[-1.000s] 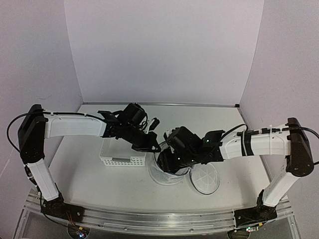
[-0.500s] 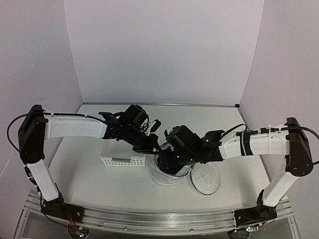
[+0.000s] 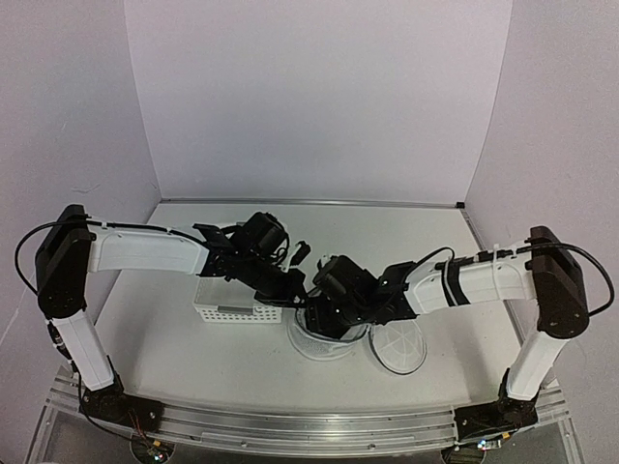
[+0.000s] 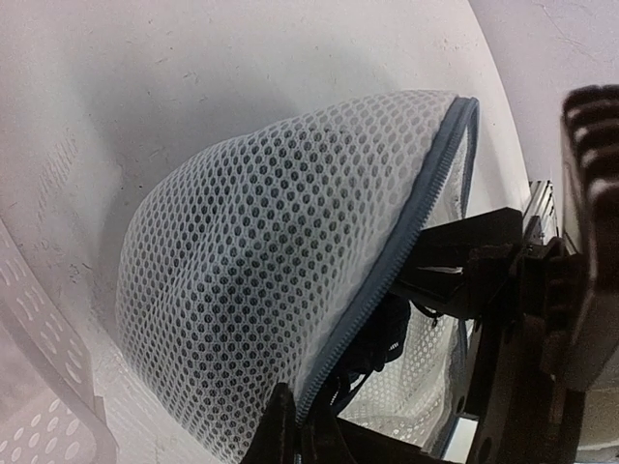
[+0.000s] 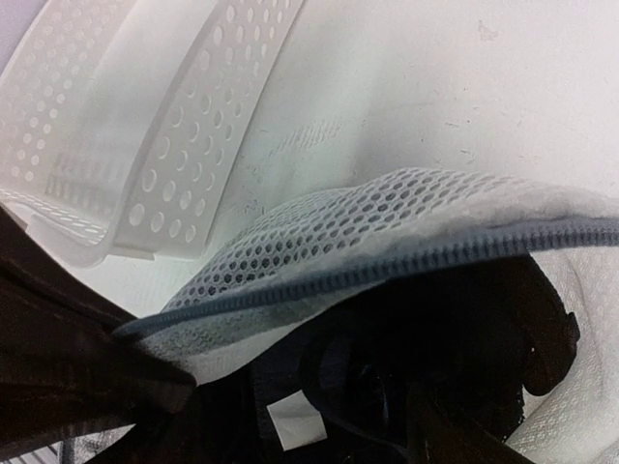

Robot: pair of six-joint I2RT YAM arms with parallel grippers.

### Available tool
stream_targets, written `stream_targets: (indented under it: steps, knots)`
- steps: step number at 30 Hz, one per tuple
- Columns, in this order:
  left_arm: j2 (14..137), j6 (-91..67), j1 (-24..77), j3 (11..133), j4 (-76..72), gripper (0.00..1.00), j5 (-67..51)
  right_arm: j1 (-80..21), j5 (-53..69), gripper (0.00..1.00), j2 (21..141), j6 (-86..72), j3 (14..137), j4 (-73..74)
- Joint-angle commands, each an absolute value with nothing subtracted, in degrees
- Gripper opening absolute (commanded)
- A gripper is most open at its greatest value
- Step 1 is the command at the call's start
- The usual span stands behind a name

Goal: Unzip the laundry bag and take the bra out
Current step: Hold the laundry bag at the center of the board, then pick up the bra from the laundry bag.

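The laundry bag (image 4: 242,290) is white mesh with a grey zipper rim (image 4: 397,242), and its mouth is held open. My left gripper (image 4: 300,430) is shut on that rim, lifting it; from above it (image 3: 293,287) sits just left of the bag (image 3: 329,346). Inside lies the black bra (image 5: 455,329) with a white tag (image 5: 295,421); it also shows through the opening (image 4: 387,333). My right gripper (image 5: 329,440) reaches into the mouth over the bra with its fingers apart, one finger (image 5: 455,435) dark against the fabric. From above, that gripper (image 3: 324,311) covers the bag's top.
A white perforated plastic basket (image 3: 227,307) stands just left of the bag, close to the left wrist, and shows at the upper left (image 5: 126,116) in the right wrist view. A round mesh panel (image 3: 398,350) lies flat to the bag's right.
The right arm has pushed leftward, bringing its gripper further into the bag's mouth with the fingers spreading. The left gripper keeps its pinch on the rim and has dropped slightly.
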State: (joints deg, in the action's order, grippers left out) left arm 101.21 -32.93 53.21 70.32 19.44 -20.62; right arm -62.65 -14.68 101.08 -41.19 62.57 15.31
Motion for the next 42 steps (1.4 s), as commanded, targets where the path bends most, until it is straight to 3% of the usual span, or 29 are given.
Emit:
stream_targets:
  steps: [1,7,14,42]
  knots:
    - [98.65,-32.62,53.53,69.84,17.94,0.0,-19.94,-62.38,-17.44,0.69,102.8,-41.18,62.63,11.96]
    - [98.53,-32.52,53.53,69.87,17.94,0.0,-19.6,-62.37,-16.8,0.48,103.8,-41.0,62.08,10.65]
    - [99.17,-32.48,53.53,70.39,18.08,0.0,-19.56,-62.35,-17.3,0.0,102.03,-41.15,60.54,10.37]
    - [101.02,-32.82,53.53,72.73,18.37,0.0,-19.86,-62.38,-19.46,0.0,76.93,-38.03,56.41,11.57]
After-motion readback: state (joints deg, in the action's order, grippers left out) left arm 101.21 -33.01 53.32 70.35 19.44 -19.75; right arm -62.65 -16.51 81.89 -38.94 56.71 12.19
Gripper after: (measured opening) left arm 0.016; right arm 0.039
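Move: Down inside the open laundry bag, the right hand is spread over the bra, whose middle lies roughly 1 cm ahead and 3 cm below it. The white basket stands about 21 cm to that hand's left and 8 cm farther out; the bag's round lid lies some 18 cm to its right and 4 cm back. From the left hand, pinching the rim, the bra is about 7 cm right, 1 cm back and 7 cm down. Sinking barely 2 cm farther, the right hand shuts its wide-open fingers on the bra's fabric, then draws up out of the bag some 12 cm, speeding up and drifting about 2 cm to its right while the wrist tilts upward some 15 degrees. The left hand stays in place and keeps its pinch on the zipped rim. ##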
